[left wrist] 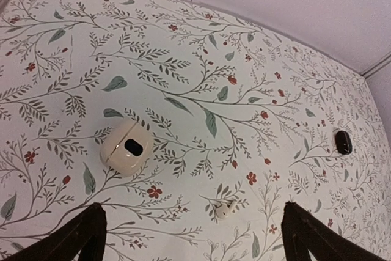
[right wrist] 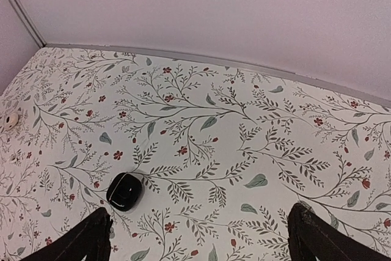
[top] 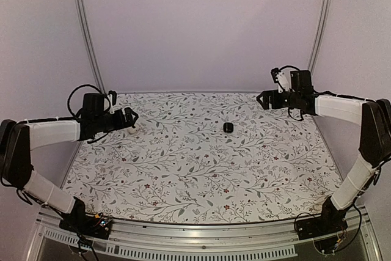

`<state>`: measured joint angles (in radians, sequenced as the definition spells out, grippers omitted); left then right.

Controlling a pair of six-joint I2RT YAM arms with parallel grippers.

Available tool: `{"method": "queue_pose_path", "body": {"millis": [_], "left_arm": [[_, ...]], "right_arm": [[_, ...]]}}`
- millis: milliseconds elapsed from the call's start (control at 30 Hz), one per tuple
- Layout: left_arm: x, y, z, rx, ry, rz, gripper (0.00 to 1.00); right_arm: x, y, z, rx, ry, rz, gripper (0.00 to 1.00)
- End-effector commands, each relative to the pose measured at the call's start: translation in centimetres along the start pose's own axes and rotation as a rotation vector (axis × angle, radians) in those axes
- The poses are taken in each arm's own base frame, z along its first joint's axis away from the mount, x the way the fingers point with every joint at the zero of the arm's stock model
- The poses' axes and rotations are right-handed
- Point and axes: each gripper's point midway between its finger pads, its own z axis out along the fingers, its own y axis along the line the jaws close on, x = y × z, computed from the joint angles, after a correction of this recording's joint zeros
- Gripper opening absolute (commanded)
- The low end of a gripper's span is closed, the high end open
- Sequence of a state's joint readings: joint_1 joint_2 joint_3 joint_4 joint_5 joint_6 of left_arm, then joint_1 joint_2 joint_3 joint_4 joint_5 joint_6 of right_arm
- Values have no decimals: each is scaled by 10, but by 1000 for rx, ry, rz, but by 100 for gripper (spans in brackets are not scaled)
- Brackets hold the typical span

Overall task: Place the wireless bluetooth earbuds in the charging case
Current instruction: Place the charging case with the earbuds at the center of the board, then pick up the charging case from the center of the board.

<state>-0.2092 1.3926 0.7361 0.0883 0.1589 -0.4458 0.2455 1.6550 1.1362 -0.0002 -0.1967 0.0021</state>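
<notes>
The charging case [top: 228, 128] is a small black rounded box lying shut on the floral cloth mid-table, with nothing touching it. In the right wrist view the case [right wrist: 124, 191] sits just ahead of my left-hand finger. My right gripper [right wrist: 204, 246] hangs open and empty above the cloth, and in the top view that gripper [top: 266, 99] is at the far right. A tiny white earbud [left wrist: 225, 208] lies on the cloth, below and beyond the fingers of my open left gripper [left wrist: 195, 246]. The black case [left wrist: 343, 142] shows far to its right.
A cream rounded case [left wrist: 126, 147] with a black oval patch on top lies left of the white earbud; it shows small at the far left of the right wrist view [right wrist: 9, 120]. Walls close the back and sides. A metal rail [top: 201, 236] runs along the near edge.
</notes>
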Motion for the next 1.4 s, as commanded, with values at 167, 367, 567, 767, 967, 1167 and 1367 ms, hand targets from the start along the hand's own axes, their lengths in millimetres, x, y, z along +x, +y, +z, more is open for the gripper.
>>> {"method": "queue_pose_path", "body": {"millis": [167, 367, 567, 767, 967, 1167, 1367], "left_arm": [[26, 41, 51, -157, 180, 165, 100], [33, 68, 71, -273, 274, 257, 98], [42, 85, 87, -304, 326, 294, 93], [37, 90, 99, -286, 350, 292, 87], [48, 101, 112, -299, 428, 304, 78], [50, 97, 111, -268, 429, 302, 64], [59, 89, 117, -230, 458, 306, 55]], "right_arm": [[9, 38, -17, -231, -47, -3, 99], [-1, 51, -30, -297, -69, 35, 99], [-5, 68, -43, -395, -100, 45, 99], [-9, 88, -59, -523, -132, 48, 99], [-9, 92, -62, -545, -131, 50, 99], [-4, 96, -57, -583, -107, 62, 99], [1, 99, -54, -616, -81, 82, 99]]}}
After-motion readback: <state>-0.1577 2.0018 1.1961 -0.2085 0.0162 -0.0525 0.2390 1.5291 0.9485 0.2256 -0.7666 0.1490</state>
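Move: The white charging case, the left hand's target, lies about 7 cm ahead, 4 cm left and 13 cm below that hand. The white earbud sits some 5 cm nearer and 9 cm to the right of the white case, while the black charging case stands level with the white case, about 39 cm to its right. From the right hand the white case is roughly 52 cm left, straight across, and 16 cm lower. Down and forward, the left hand sinks about 13 cm onto the white case, drifting slightly left, tipping its fingers steeper and rolling its left side up; the open fingers narrow to a little over half, straddling the case and coming against its sides. The empty right hand backs off some 8 cm and left, dipping before rising, turning counter-clockwise and staying open. ##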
